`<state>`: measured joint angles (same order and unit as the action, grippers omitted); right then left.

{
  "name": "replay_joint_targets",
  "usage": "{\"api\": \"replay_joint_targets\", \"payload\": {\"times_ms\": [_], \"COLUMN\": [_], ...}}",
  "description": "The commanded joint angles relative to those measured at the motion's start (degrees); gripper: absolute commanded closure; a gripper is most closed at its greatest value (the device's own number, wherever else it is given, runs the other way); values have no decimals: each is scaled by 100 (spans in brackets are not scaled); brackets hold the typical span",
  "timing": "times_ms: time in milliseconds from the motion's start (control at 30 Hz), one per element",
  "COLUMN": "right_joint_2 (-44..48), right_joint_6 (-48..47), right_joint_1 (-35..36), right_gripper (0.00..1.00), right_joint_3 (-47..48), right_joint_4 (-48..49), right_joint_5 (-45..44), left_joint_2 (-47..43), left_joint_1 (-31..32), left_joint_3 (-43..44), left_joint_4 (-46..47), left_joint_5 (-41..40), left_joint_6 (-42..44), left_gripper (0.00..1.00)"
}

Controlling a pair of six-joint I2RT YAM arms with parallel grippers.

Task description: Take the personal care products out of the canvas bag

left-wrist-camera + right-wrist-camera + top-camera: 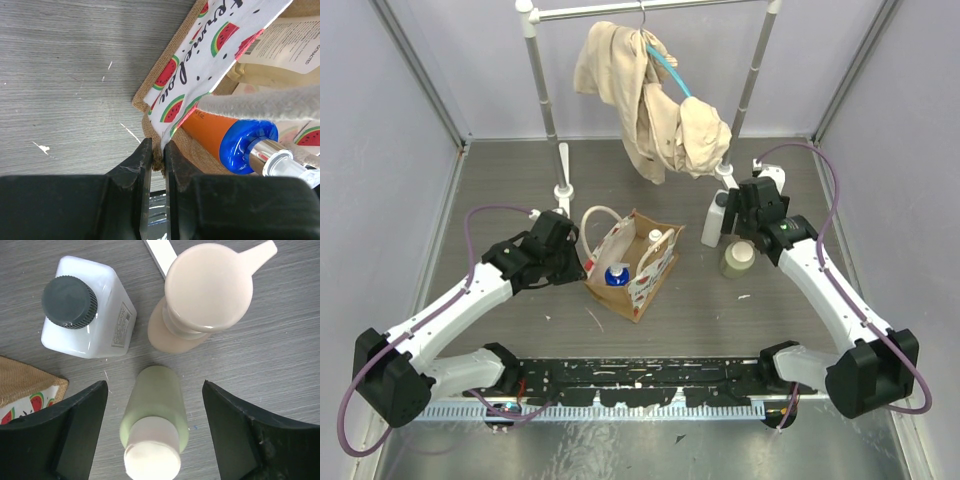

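Note:
The canvas bag (638,285) stands open in the middle of the table, with watermelon prints on its white panel (187,65). My left gripper (158,151) is shut on the bag's burlap rim at its left corner (582,262). Inside the bag lie an orange bottle with a blue cap (220,131) and a cream labelled bottle (285,47). My right gripper (154,386) is open, its jaws wide apart on either side of a pale green bottle with a cream cap (152,410) standing on the table (738,258). Beyond it stand a white bottle with a dark cap (90,320) and a peach pump bottle (207,295).
A garment rack with a beige cloth (655,95) stands at the back; one of its feet (563,190) is behind the bag and the other is next to the white bottle (716,220). A black strip (640,375) runs along the near edge.

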<state>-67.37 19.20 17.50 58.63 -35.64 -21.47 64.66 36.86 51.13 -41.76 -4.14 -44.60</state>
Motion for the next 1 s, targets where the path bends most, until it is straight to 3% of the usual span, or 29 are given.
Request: {"api": "replay_joint_targets", "payload": {"times_ms": [0,133,467,767,967], "right_joint_2": [273,595,-709,-2004,-2281], "right_joint_6": [18,84,-73,50,382], "right_joint_1": [-12,287,2459,2670,2684], "right_gripper": [17,17,19,20,20], "right_joint_3": [503,1110,2500,3208,3218], "right_joint_4": [65,79,-44,-369,-775], "right_joint_5": [89,1075,950,848,582], "left_joint_2": [94,121,125,5,13], "left_joint_1": [15,19,19,10,14], "left_joint_3": [-90,-80,-144,-187,-230], "left_joint_4": [-377,-350,-348,-355,-316], "left_joint_5": [73,72,78,10,35], "left_joint_6": [65,61,22,12,26], "left_gripper": [79,79,79,78,78]}}
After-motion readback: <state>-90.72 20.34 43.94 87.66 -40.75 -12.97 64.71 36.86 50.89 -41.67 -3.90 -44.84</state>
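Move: The small clear bottle with the white cap stands in the canvas bag about 21 cm to the right gripper's left, roughly level with it fore and aft, its middle some 8 cm lower. The blue-capped bottle is about 29 cm left and 8 cm back. The green bottle stands 3 cm back of the fingers, the white bottle 5 cm ahead and 6 cm left. From the left gripper the clear bottle lies about 8 cm ahead and 15 cm right. Swing the right gripper, fingers kept wide open, about 23 cm left in an arc from the green bottle to the clear bottle in the bag: climb some 15 cm on the way, then sink about 10 cm over its cap, turning the hand some 30 degrees counter-clockwise. Keep the left gripper still, pinching the bag's near left corner. ##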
